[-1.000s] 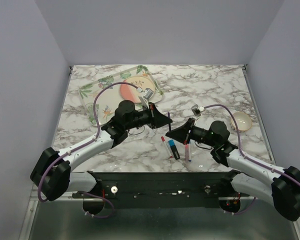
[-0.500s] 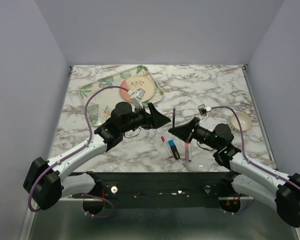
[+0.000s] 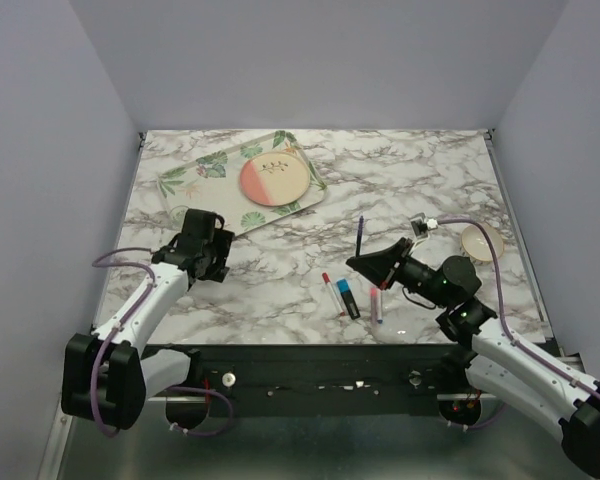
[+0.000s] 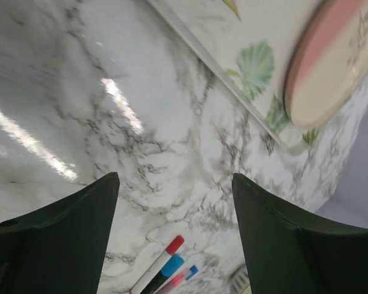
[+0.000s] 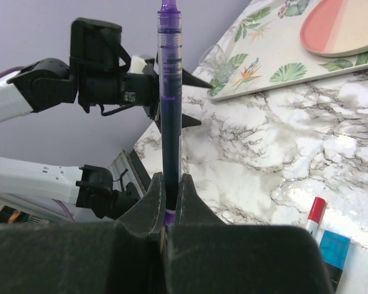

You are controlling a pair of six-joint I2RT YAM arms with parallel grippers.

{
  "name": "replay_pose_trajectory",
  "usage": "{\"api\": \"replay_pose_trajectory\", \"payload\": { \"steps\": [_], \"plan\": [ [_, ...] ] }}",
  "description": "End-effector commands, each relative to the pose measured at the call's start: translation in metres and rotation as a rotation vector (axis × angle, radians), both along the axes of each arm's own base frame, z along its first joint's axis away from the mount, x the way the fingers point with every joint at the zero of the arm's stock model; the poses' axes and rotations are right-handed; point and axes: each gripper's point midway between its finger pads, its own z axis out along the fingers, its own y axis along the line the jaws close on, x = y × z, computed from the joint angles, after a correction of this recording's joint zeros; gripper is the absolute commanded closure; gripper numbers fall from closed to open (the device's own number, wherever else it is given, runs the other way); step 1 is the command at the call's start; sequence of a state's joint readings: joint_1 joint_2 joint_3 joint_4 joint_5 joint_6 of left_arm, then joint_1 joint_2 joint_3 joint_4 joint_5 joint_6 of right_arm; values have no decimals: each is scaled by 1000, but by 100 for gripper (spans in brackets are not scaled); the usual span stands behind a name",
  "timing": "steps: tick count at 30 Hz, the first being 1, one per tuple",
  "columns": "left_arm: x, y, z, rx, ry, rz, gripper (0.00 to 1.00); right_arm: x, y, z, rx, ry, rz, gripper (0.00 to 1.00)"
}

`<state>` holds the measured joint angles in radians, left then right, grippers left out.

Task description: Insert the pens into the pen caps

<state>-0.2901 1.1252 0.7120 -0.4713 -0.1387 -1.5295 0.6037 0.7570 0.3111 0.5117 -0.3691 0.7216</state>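
Note:
My right gripper (image 3: 360, 263) is shut on the thin dark navy pen (image 3: 360, 236) and holds it upright above the table. In the right wrist view the pen (image 5: 170, 92) rises from between the closed fingers (image 5: 154, 199) and has a purple top end. Three pens lie side by side on the table in front of the arms: a white one with a red end (image 3: 332, 293), a dark marker with a bright blue end (image 3: 347, 298) and a pink-and-white one (image 3: 375, 303). My left gripper (image 3: 218, 254) is open and empty at the left, far from them. Its view shows them small at the bottom edge (image 4: 162, 267).
A leaf-patterned tray (image 3: 195, 182) with a pink-and-cream plate (image 3: 273, 180) sits at the back left, and shows in the left wrist view (image 4: 257, 67). A small cream bowl (image 3: 482, 241) stands at the right. Grey walls enclose the marble table (image 3: 410, 175).
My left arm has pulled back from the centre to the left side, with its gripper open. My right gripper has shifted a little to the right, still holding the navy pen upright.

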Motion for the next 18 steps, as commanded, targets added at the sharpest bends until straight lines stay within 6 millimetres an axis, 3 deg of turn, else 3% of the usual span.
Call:
{"api": "replay_pose_trajectory", "payload": {
  "steps": [1,8,18],
  "plan": [
    [-37,56,-43,-28,239,328,27,1,-8,-5,-32,-7,-43,99],
    [-51,97,-53,17,319,493,38,1,-10,-7,-43,-15,-53,99],
    [-49,98,-75,-2,419,485,43,5,-5,-9,-59,-13,-41,99]
  ]
}}
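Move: The clear pen cap lies on the marble roughly 11 cm to the left of the left hand, about 3 cm back and 11 cm below it. The tray's middle is some 27 cm ahead and 3 cm to the right, and the red-capped pen about 24 cm to the right and 5 cm back, both also at table height. From the right hand, which holds the purple pen, the clear cap is some 36 cm left, 6 cm ahead and 22 cm below. The clear cap is what the left hand closes in on: empty, it swings left about 9 cm, sinking some 7 cm and drawing back about 5 cm, the last stretch nearly all downward. The wrist turns some 25 degrees counter-clockwise and tips the fingers steeper towards the marble, while they narrow from wide to a bit over half open, touching nothing. ##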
